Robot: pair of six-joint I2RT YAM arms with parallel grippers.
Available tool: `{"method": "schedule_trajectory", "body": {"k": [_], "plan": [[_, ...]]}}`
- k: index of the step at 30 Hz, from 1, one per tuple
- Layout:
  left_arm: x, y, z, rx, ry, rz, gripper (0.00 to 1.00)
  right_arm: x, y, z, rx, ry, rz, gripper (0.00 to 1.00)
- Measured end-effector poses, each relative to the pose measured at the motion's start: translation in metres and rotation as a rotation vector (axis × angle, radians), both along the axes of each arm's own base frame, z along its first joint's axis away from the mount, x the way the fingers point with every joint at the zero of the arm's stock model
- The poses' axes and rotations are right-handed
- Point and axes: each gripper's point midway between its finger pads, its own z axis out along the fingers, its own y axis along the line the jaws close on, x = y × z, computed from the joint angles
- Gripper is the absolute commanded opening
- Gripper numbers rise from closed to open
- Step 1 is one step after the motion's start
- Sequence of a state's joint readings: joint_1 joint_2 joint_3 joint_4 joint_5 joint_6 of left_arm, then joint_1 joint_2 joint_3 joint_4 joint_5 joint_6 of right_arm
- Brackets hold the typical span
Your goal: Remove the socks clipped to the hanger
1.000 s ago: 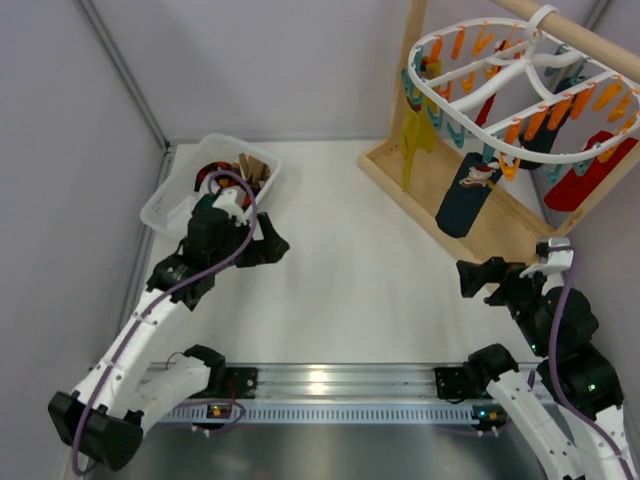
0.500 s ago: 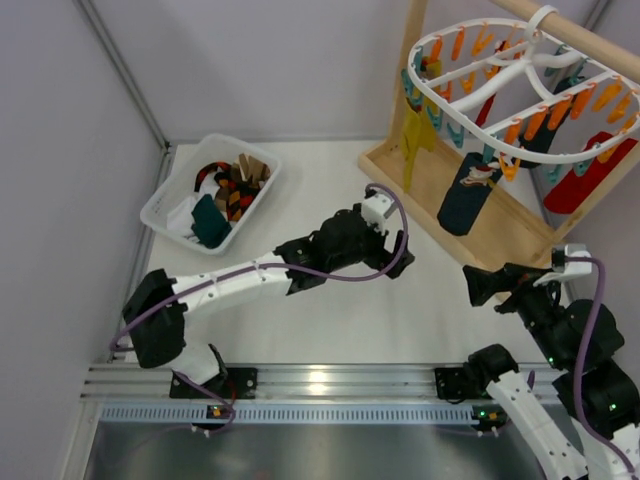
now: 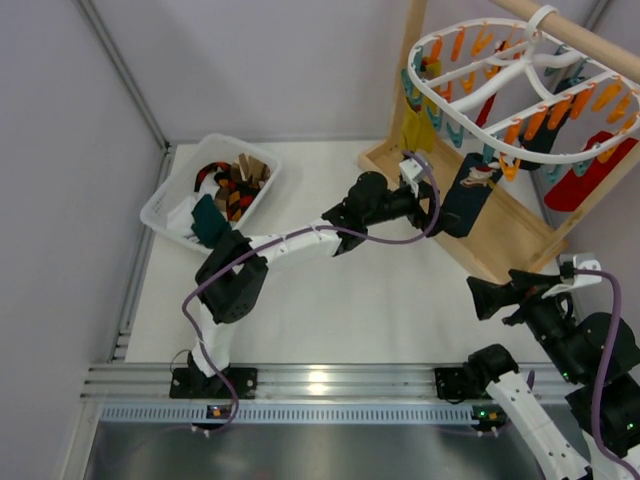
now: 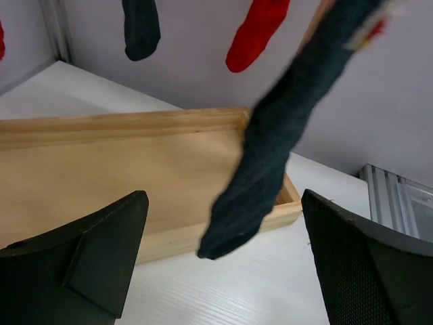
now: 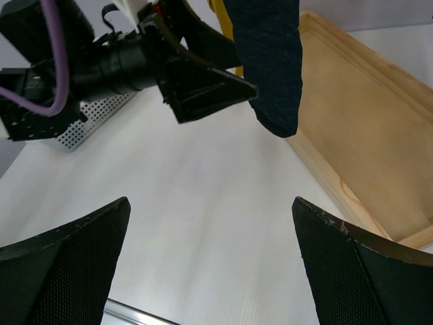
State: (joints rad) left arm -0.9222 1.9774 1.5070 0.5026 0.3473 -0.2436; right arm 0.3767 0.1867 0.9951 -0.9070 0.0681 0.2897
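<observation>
The white oval hanger (image 3: 497, 88) with orange and teal clips hangs from a wooden stand at the back right. Clipped socks dangle from it: a mustard yellow one (image 3: 417, 131), a dark navy one (image 3: 463, 199) and a red one (image 3: 578, 181). My left gripper (image 3: 431, 208) is stretched out to the navy sock (image 4: 270, 149) and is open, its fingers to either side of the sock's toe and short of touching it. My right gripper (image 3: 479, 298) is open and empty, high over the table near the stand; it sees the navy sock (image 5: 268, 61) and the left gripper (image 5: 203, 78).
A white bin (image 3: 160, 206) with removed socks sits at the back left. The stand's wooden tray base (image 3: 500, 245) lies under the hanging socks, also in the left wrist view as the tray base (image 4: 122, 162). Grey walls close the left and back.
My left arm has swung from the bin across the table to the navy sock, its gripper open throughout. My right gripper has drawn back slightly toward the near right.
</observation>
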Motion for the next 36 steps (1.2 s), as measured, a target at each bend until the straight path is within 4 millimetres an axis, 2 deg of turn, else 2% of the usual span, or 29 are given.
{"method": "schedule_trajectory", "body": {"k": [4,8,11,12,14,15,16,18,19,24,29,32,36], "plan": [[0.026,-0.004,0.002,-0.032,-0.01,-0.032,0.99,-0.002,0.003,0.001,-0.001,-0.002,0.022,1.0],[0.021,-0.017,-0.002,-0.045,0.006,-0.135,0.9,-0.004,0.006,0.002,-0.002,-0.005,0.04,1.0],[0.002,-0.026,-0.002,-0.049,0.019,-0.216,0.72,-0.005,0.007,0.003,0.0,-0.006,0.05,0.99],[-0.005,-0.028,-0.001,-0.051,0.02,-0.239,0.56,-0.005,0.008,0.002,0.001,-0.005,0.056,0.99],[-0.016,-0.032,0.0,-0.055,0.02,-0.272,0.38,-0.006,0.01,0.002,0.002,-0.004,0.066,1.0],[-0.02,-0.034,0.0,-0.058,0.021,-0.278,0.24,-0.006,0.01,0.002,0.003,-0.004,0.068,0.99],[-0.023,-0.034,-0.001,-0.057,0.024,-0.284,0.16,-0.005,0.011,0.002,0.002,-0.002,0.07,1.0],[-0.029,-0.032,-0.009,-0.048,0.042,-0.267,0.08,-0.005,0.011,0.002,0.003,0.0,0.07,1.0],[-0.031,-0.03,-0.014,-0.039,0.054,-0.245,0.0,-0.004,0.011,0.002,0.003,0.001,0.069,1.0],[-0.036,-0.011,-0.029,-0.004,0.098,-0.089,0.0,0.001,0.002,0.013,0.012,0.003,0.005,1.0],[-0.045,-0.003,-0.016,-0.006,0.052,0.112,0.0,0.01,-0.017,0.044,0.044,-0.009,-0.126,0.99],[-0.063,-0.009,-0.006,-0.007,-0.002,0.221,0.0,0.019,-0.02,0.058,0.049,0.009,-0.168,0.99],[-0.094,-0.016,-0.004,0.027,-0.082,0.341,0.0,0.034,-0.02,0.077,0.042,0.031,-0.202,0.9]]}}
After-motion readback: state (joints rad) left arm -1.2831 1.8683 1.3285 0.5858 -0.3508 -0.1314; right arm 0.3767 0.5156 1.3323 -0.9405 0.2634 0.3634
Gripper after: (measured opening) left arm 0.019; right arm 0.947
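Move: The navy sock's middle hangs about 4 cm to the right of my open left hand, 2 cm ahead and 7 cm above; its toe is nearly between the fingers. The clips holding it are some 5 cm right, 4 ahead and 17 up from that hand, and the yellow sock about 10 ahead, 5 left, 6 up. From my right hand the navy sock is about 16 cm ahead, 3 left, 9 up, and its clips 18 ahead, straight in line, 19 up. I ease my left hand slightly forward, then to the right and back while its fingers shut on the toe end of the navy sock. Keeping that pinch, I dip briefly and draw the sock back towards me, about 12 cm from the farthest reach, the wrist swinging first clockwise, then some 35 degrees counter-clockwise. Late on, my right hand, open, rises about 8 cm and goes slightly forward towards the clips. ##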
